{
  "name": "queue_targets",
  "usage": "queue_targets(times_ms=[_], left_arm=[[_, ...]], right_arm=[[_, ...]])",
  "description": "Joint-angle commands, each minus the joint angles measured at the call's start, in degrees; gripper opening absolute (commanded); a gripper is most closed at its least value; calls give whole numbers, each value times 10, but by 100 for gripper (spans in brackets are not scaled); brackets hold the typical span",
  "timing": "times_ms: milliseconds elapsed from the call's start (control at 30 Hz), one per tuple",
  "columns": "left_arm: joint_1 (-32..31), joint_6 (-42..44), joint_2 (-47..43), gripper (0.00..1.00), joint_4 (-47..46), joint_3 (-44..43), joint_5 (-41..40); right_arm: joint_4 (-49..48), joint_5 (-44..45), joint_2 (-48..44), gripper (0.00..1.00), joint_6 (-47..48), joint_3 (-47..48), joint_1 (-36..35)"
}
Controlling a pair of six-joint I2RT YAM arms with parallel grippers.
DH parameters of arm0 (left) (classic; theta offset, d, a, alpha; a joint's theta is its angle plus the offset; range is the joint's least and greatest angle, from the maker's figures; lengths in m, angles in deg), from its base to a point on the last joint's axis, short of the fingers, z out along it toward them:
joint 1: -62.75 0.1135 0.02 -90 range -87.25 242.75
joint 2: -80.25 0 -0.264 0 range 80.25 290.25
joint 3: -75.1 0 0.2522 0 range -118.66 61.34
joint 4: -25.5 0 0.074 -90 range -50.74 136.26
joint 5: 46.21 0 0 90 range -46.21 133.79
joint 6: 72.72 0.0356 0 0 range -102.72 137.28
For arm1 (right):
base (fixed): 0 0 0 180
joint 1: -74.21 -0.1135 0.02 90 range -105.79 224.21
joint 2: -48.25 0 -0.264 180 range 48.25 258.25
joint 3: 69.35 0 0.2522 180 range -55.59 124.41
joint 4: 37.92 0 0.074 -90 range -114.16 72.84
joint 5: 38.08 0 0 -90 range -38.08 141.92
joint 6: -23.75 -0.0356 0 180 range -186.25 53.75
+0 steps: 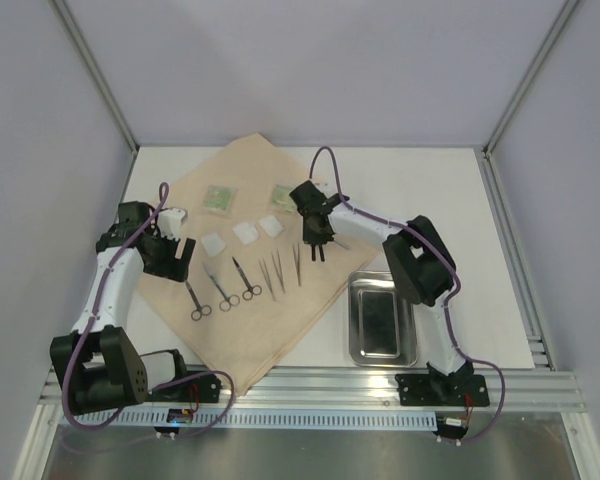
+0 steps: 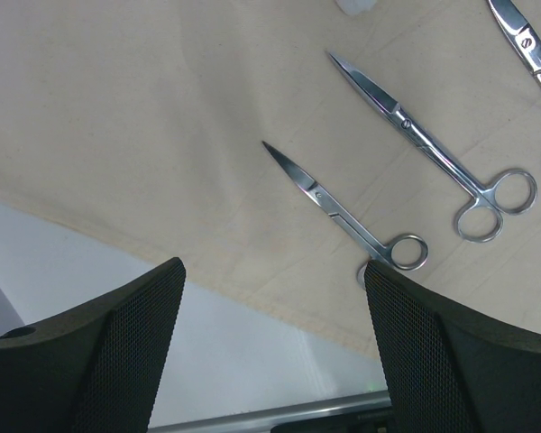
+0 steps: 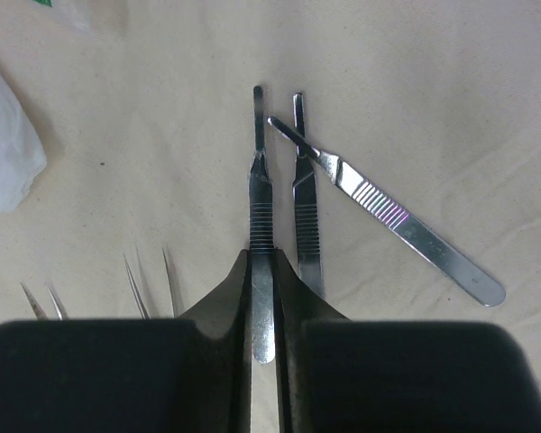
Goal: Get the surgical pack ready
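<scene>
The tan cloth (image 1: pixel 270 320) lies spread on the table. On it are two green packets (image 1: pixel 218 198), three white pads (image 1: pixel 246 232), three scissors (image 1: pixel 221 286) and several tweezers (image 1: pixel 280 270). The steel tray (image 1: pixel 382 318) stands off the cloth, to its right. My right gripper (image 3: pixel 263 271) (image 1: pixel 318 250) is shut on a flat steel scalpel handle (image 3: pixel 261 203), low over the cloth (image 3: pixel 144 108). Two more handles (image 3: pixel 305 212) lie beside it, one (image 3: pixel 406 225) slanted across. My left gripper (image 2: pixel 272 271) (image 1: pixel 175 262) hangs open and holds nothing, over the cloth's edge near one pair of scissors (image 2: pixel 347 212).
Metal rails (image 1: pixel 310 385) run along the table's near edge. The enclosure walls stand at the back and sides. A white pad (image 3: pixel 4 153) and tweezer tips (image 3: pixel 149 280) lie left of the right gripper. White table (image 2: pixel 81 262) shows beyond the cloth's edge.
</scene>
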Motion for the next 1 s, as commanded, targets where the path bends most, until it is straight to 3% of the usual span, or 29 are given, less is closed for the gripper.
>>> queue_targets(times_ms=[0, 300, 533, 767, 967], left_arm=[[5, 7, -19, 91, -2, 0, 3], [5, 10, -37, 91, 12, -12, 14], [5, 13, -56, 91, 21, -5, 20], [5, 10, -70, 91, 23, 3, 24], [5, 8, -83, 91, 29, 2, 34]], right_arm=[[-33, -12, -48, 0, -13, -17, -12], [-54, -12, -195, 1, -2, -82, -29], [44, -16, -359, 1, -13, -284, -29], [84, -56, -576, 1, -115, -500, -39], [91, -50, -602, 1, -152, -569, -75]])
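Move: The right hand already grips the leftmost scalpel on the cloth; the metal tray it is bound for has its middle about 20 cm back and 15 cm to the right, at roughly the same height. The second scalpel lies 2 cm to the hand's right and 1 cm ahead, the slanted one 5 cm right and 3 cm ahead, the nearest tweezers 4 cm left and 5 cm back. From the left hand the tray is some 48 cm right, 7 cm back and 9 cm lower. Keeping its closed fingers on the leftmost scalpel, the right hand lifts it off the cloth, rising about 11 cm while starting to draw back, then swings quickly back and to its right and sinks again until it is over the tray, some 24 cm back and 14 cm right of its start and still about 3 cm higher. The fingertips tip outward a little on the rise and then come round steeper by some 15 degrees on the way down, while the empty, open left hand merely rises a couple of centimetres. ##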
